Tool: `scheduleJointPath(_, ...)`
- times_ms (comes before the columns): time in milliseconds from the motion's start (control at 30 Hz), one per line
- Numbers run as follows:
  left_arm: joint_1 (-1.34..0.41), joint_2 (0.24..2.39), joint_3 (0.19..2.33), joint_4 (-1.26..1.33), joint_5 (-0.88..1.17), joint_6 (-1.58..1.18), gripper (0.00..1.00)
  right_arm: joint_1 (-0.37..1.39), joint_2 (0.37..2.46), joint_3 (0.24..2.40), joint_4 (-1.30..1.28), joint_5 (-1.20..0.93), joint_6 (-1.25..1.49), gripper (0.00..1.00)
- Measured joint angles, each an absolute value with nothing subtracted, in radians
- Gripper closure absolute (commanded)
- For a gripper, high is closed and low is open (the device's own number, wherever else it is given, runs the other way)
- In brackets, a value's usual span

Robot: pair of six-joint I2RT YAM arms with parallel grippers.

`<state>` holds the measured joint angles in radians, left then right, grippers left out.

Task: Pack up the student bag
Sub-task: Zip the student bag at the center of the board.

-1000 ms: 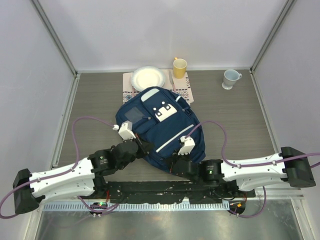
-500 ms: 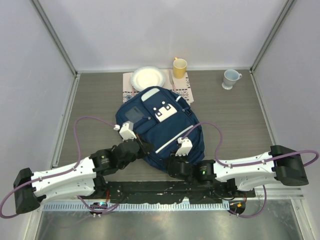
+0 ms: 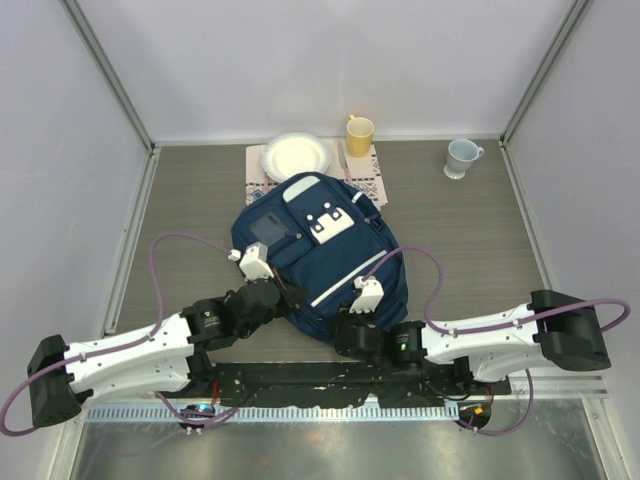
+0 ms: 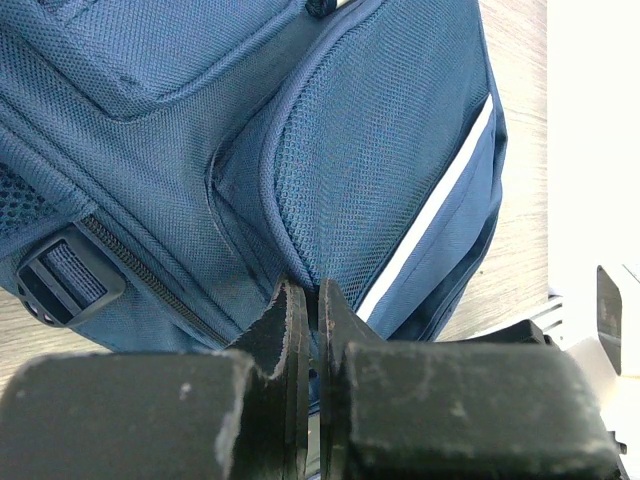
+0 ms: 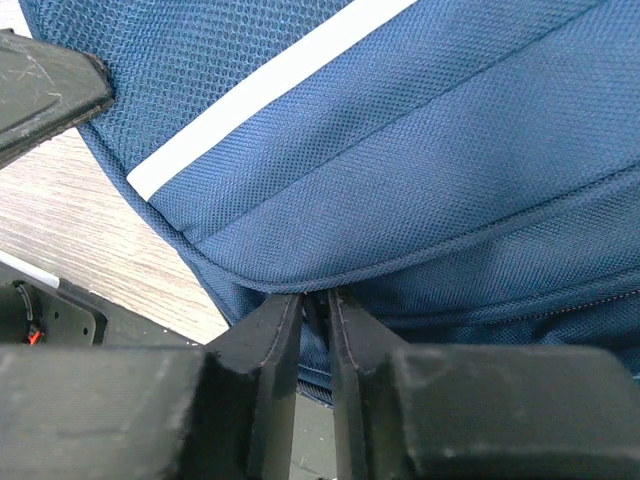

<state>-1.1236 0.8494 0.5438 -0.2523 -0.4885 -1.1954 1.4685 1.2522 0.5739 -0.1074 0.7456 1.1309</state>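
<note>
The student bag (image 3: 320,245), a navy blue backpack with a white stripe, lies flat in the middle of the table. My left gripper (image 3: 290,296) is at its near left edge. In the left wrist view the left gripper (image 4: 312,292) is shut, pinching a fold of the bag (image 4: 380,150) below the mesh front pocket. My right gripper (image 3: 347,322) is at the bag's near bottom edge. Its jaws (image 5: 318,297) stand a narrow gap apart under a seam of the bag (image 5: 400,150), with dark fabric showing in the gap.
Behind the bag, a patterned cloth (image 3: 372,186) carries a white plate (image 3: 296,156) and a yellow cup (image 3: 359,133). A pale blue mug (image 3: 461,157) stands at the back right. Enclosure walls close the table's sides.
My right arm has slid left along the bag's near edge and its jaws have parted a little. The left arm and the bag have not moved.
</note>
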Motion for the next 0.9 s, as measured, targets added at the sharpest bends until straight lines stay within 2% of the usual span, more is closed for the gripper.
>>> scheduleJointPath(67, -1.124, 0.85, 0.544, -0.252, -0.487, -1.195, 1.0, 1.468, 1.267, 0.574, -0.096, 0.747, 1.127, 0.9)
scheduleJointPath(100, -1.124, 0.851, 0.543, -0.252, -0.487, -1.193, 1.0, 1.468, 1.275, 0.574, -0.091, 0.749, 1.126, 0.89)
scheduleJointPath(167, -1.124, 0.851, 0.543, -0.255, -0.488, -1.192, 1.0, 1.468, 1.29, 0.578, -0.086, 0.75, 1.126, 0.8)
scheduleJointPath(367, -1.123, 0.851, 0.542, -0.261, -0.495, -1.19, 1.0, 1.468, 1.317, 0.598, -0.097, 0.758, 1.113, 0.78)
scheduleJointPath(400, -1.123, 0.851, 0.542, -0.261, -0.496, -1.19, 1.0, 1.468, 1.318, 0.599, -0.098, 0.758, 1.11, 0.86)
scheduleJointPath(500, -1.123, 0.851, 0.542, -0.261, -0.496, -1.19, 1.0, 1.468, 1.318, 0.601, -0.099, 0.758, 1.098, 0.99)
scheduleJointPath(900, -1.123, 0.825, 0.538, -0.268, -0.503, -1.188, 1.0, 1.468, 1.279, 0.613, -0.133, 0.749, 1.042, 0.99)
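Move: The strip of zip edge near the bag's bottom is right at the right hand's parted fingertips, about 1 cm ahead, 1 cm left and 1 cm below. From that hand, the near end of the white stripe lies some 6 cm ahead and 8 cm left, 3 cm higher; the bag's white patch is about 24 cm ahead and 3 cm left, 2 cm higher. From the left hand, the zip edge is roughly 4 cm back, 9 cm right and 7 cm lower. Down by about 1 cm into the fold at the bag's zip edge goes the right hand; its slightly open fingers narrow, ease apart a little, then shut on the edge for a fresh pinch. It then rises about 1 cm again, the wrist turning only some 5 degrees. The left hand stays almost in place, its shut fingers keeping their pinch on the bag's raised edge. ##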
